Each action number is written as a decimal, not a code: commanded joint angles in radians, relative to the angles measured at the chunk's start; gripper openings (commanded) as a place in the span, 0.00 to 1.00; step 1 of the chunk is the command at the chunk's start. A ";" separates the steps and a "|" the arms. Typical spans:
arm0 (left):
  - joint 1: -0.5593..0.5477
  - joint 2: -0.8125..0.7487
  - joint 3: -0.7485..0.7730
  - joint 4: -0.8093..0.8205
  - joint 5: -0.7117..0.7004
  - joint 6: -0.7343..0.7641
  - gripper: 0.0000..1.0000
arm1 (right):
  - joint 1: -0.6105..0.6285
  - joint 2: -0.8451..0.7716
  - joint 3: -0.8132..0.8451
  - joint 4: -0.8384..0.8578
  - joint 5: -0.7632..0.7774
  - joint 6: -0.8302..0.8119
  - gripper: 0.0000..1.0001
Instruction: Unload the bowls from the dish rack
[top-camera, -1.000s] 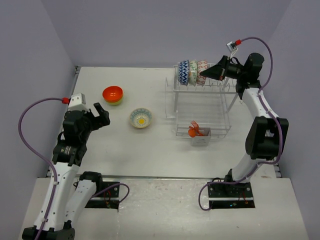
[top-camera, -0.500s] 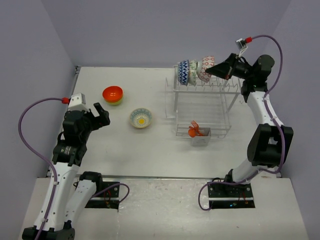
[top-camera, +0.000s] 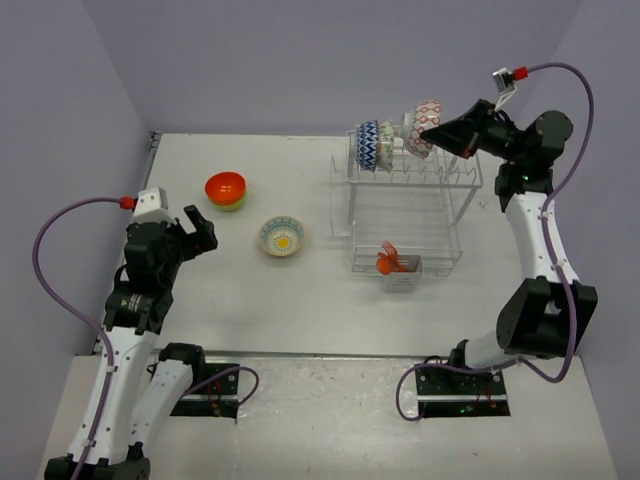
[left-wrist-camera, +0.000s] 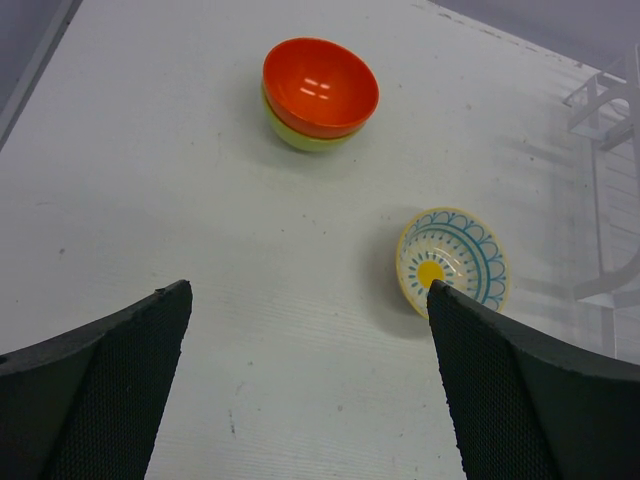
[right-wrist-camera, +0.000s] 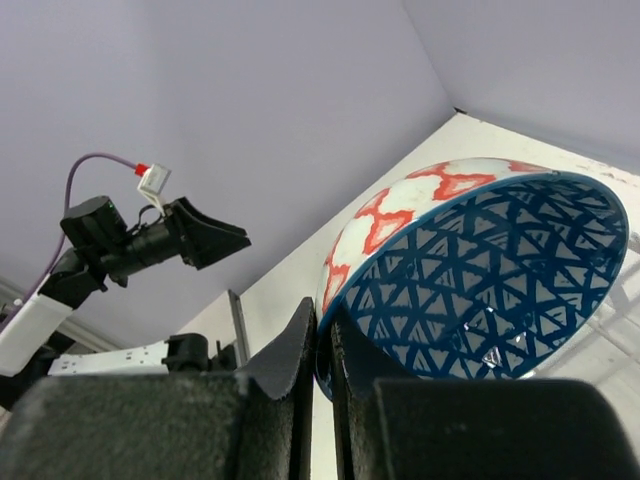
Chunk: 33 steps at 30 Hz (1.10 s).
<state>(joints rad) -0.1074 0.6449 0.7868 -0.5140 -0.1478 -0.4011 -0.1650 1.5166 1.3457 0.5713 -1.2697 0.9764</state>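
Note:
My right gripper (top-camera: 432, 127) is shut on the rim of the red-pink patterned bowl (top-camera: 424, 126), holding it tilted above the middle of the dish rack's top row. In the right wrist view, the fingers (right-wrist-camera: 300, 350) pinch that bowl (right-wrist-camera: 480, 270) at its blue-triangle inner edge. The blue-white zigzag bowl (top-camera: 368, 145) and green-white bowl (top-camera: 386, 142) stand in the white wire dish rack (top-camera: 440, 184). On the table lie an orange bowl (top-camera: 225, 186) stacked in a lime-green one (left-wrist-camera: 300, 137) and a pale yellow bowl (top-camera: 281, 236). My left gripper (top-camera: 200, 232) hovers open at the left, apart from them.
A small white caddy (top-camera: 402, 279) with orange utensils (top-camera: 387, 261) hangs on the rack's front. Purple walls close the table's back and sides. The left wrist view shows bare white table between the open fingers (left-wrist-camera: 110, 370), with a rack corner (left-wrist-camera: 610, 100) at the right edge.
My right gripper has lifted the red-pink bowl up and to the right, out of the rack's top row. The left arm has stayed still.

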 joint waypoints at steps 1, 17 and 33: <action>-0.005 -0.024 0.002 0.023 -0.067 -0.007 1.00 | 0.051 -0.128 0.061 -0.078 0.032 -0.106 0.00; -0.002 -0.160 0.040 -0.083 -0.387 -0.136 1.00 | 1.105 -0.297 0.084 -1.059 1.333 -1.051 0.00; -0.002 -0.156 0.046 -0.090 -0.397 -0.137 1.00 | 1.484 0.220 0.395 -1.423 1.825 -1.064 0.00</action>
<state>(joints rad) -0.1074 0.4866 0.7948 -0.6167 -0.5133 -0.5163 1.3033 1.7454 1.6520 -0.8265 0.4683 -0.0593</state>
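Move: The right hand holds the red-and-white bowl by its rim. It carries that bowl towards the yellow-centred bowl on the table, about 29 cm to the hand's left, 2 cm ahead and 38 cm below. The green-flowered bowl in the rack is some 5 cm left, 6 cm ahead and 11 cm lower, with the blue zigzag bowl 4 cm further left. From the left hand, the yellow-centred bowl lies 14 cm ahead, 19 cm right and 21 cm below. Keeping its pinch on the rim, the right hand swings left and back over the bowls still racked, rising about 5 cm before it sinks steeply to some 20 cm below its start, 26 cm further left and 19 cm nearer the base, as the wrist rolls nearly 80 degrees so that the left-pointing fingers end pointing down. Meanwhile the empty left hand, fingers still wide open, draws off about 7 cm to the left and back, away from the yellow-centred bowl, turning some 20 degrees counter-clockwise. ##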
